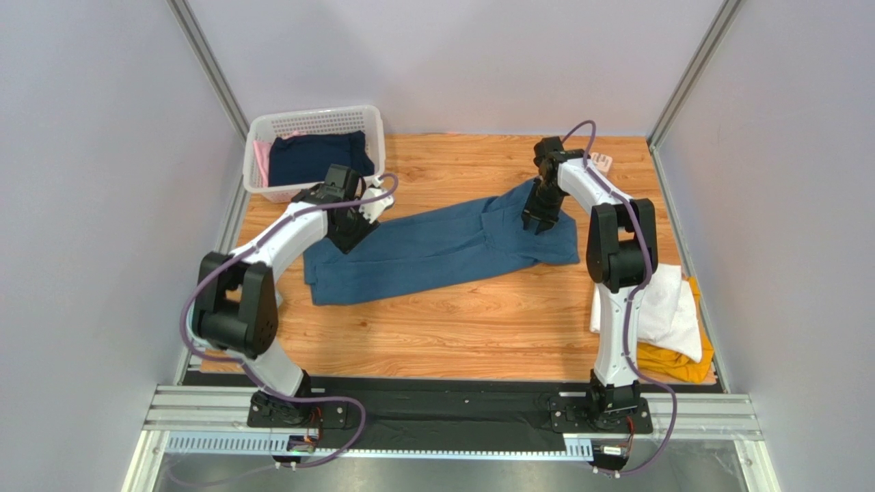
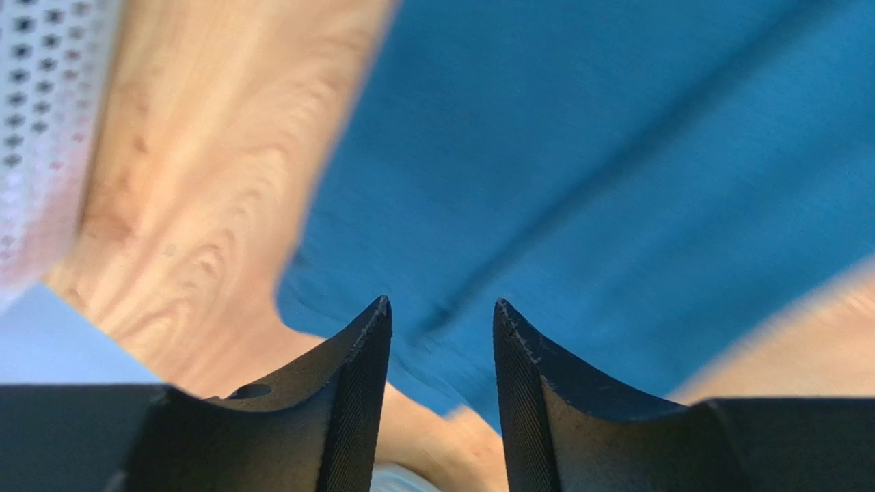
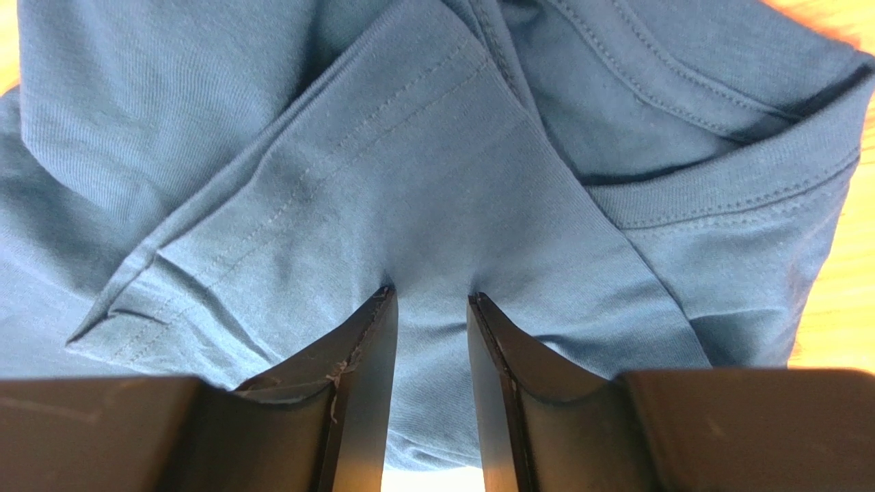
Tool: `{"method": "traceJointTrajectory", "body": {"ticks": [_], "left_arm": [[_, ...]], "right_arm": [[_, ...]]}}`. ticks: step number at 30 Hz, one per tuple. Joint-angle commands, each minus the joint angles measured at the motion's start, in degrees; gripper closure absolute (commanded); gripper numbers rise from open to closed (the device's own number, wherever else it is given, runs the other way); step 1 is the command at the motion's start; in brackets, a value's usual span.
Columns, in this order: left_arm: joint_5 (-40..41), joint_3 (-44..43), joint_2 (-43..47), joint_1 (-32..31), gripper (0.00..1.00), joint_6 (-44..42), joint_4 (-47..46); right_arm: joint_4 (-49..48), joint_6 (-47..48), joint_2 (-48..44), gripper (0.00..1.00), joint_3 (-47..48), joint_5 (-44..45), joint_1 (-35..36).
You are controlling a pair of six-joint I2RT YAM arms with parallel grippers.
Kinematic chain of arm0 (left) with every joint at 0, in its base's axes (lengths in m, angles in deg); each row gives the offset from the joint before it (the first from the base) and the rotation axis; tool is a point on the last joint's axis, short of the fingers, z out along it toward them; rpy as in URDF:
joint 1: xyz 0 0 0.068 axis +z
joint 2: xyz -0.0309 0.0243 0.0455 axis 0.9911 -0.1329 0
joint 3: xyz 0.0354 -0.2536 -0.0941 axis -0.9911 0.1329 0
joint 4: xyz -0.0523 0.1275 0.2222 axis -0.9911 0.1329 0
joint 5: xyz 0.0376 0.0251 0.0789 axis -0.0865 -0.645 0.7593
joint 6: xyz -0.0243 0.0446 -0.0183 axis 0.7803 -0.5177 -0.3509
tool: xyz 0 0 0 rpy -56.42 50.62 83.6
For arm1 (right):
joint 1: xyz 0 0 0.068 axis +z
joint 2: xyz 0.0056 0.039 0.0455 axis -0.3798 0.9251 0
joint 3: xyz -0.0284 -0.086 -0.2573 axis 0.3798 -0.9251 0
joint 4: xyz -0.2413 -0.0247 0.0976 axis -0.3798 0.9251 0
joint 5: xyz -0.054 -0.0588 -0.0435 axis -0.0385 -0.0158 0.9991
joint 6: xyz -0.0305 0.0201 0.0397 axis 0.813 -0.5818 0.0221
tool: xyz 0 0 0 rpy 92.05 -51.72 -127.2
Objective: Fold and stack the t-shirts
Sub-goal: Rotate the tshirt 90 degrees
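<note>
A large teal-blue t-shirt [image 1: 431, 251] lies folded into a long band across the middle of the wooden table. My right gripper [image 1: 539, 217] is down on its right end by the collar. In the right wrist view that gripper [image 3: 431, 297] is closing on a bunch of the shirt's cloth [image 3: 411, 164], which puckers at the tips, beside a sleeve hem. My left gripper [image 1: 351, 234] hovers at the shirt's upper left end. Its jaws [image 2: 442, 304] stand open and empty over the shirt's edge [image 2: 616, 154]. A folded white t-shirt [image 1: 668, 302] lies on a mustard-yellow one [image 1: 673, 361] at the right edge.
A white lattice basket [image 1: 308, 125] stands at the back left, holding a dark navy garment [image 1: 318, 156] and something pink [image 1: 263, 162]. Its wall [image 2: 41, 103] shows in the left wrist view. A small pale item [image 1: 380, 200] lies by the right gripper. Grey walls close in both sides.
</note>
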State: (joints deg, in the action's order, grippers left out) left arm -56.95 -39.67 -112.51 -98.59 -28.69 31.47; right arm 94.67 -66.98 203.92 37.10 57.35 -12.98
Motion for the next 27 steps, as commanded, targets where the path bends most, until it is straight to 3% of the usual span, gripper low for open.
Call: {"method": "traceJointTrajectory", "body": {"ticks": [1, 15, 22, 27], "left_arm": [[6.9, -4.0, -9.0, 1.7, 0.53, -2.4, -4.1], [10.1, 5.7, -11.9, 1.7, 0.53, -6.5, -9.7], [3.4, 7.6, -9.2, 1.2, 0.56, -3.9, -3.2], [3.1, 10.9, -6.2, -3.1, 0.56, -3.1, -1.0]], "right_arm": [[0.6, 0.5, 1.1, 0.64, 2.5, -0.7, 0.1], [2.4, 0.8, 2.0, 0.64, 4.5, 0.4, -0.2], [8.7, 1.7, 11.7, 0.63, 17.7, -1.0, -1.6], [10.1, 1.0, 17.2, 0.63, 25.0, -2.9, -2.2]]}}
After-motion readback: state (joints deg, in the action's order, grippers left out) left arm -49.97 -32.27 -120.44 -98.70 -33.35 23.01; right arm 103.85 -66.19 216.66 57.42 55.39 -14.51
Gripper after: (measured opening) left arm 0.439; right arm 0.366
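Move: The t-shirt's left end lies some 10 cm to the left hand's left, 2 cm back and 8 cm below it. The white basket stands about 25 cm ahead and 9 cm left; the headphones are roughly 10 cm back and 26 cm left. The middle of the t-shirt's right end is level with the right hand, about 4 cm to its right and just under its pads, with the white block 13 cm ahead and 14 cm right. Down about 7 cm goes the left hand, still half open, shifting some 3 cm left and briefly forward, and tilting 10 degrees so its left side rises. Its fingertips come to press on the t-shirt near its left end, rest, then start dragging back. The right fingers keep pressing on the other end, nearly still at first, then push forward about 4 cm. ##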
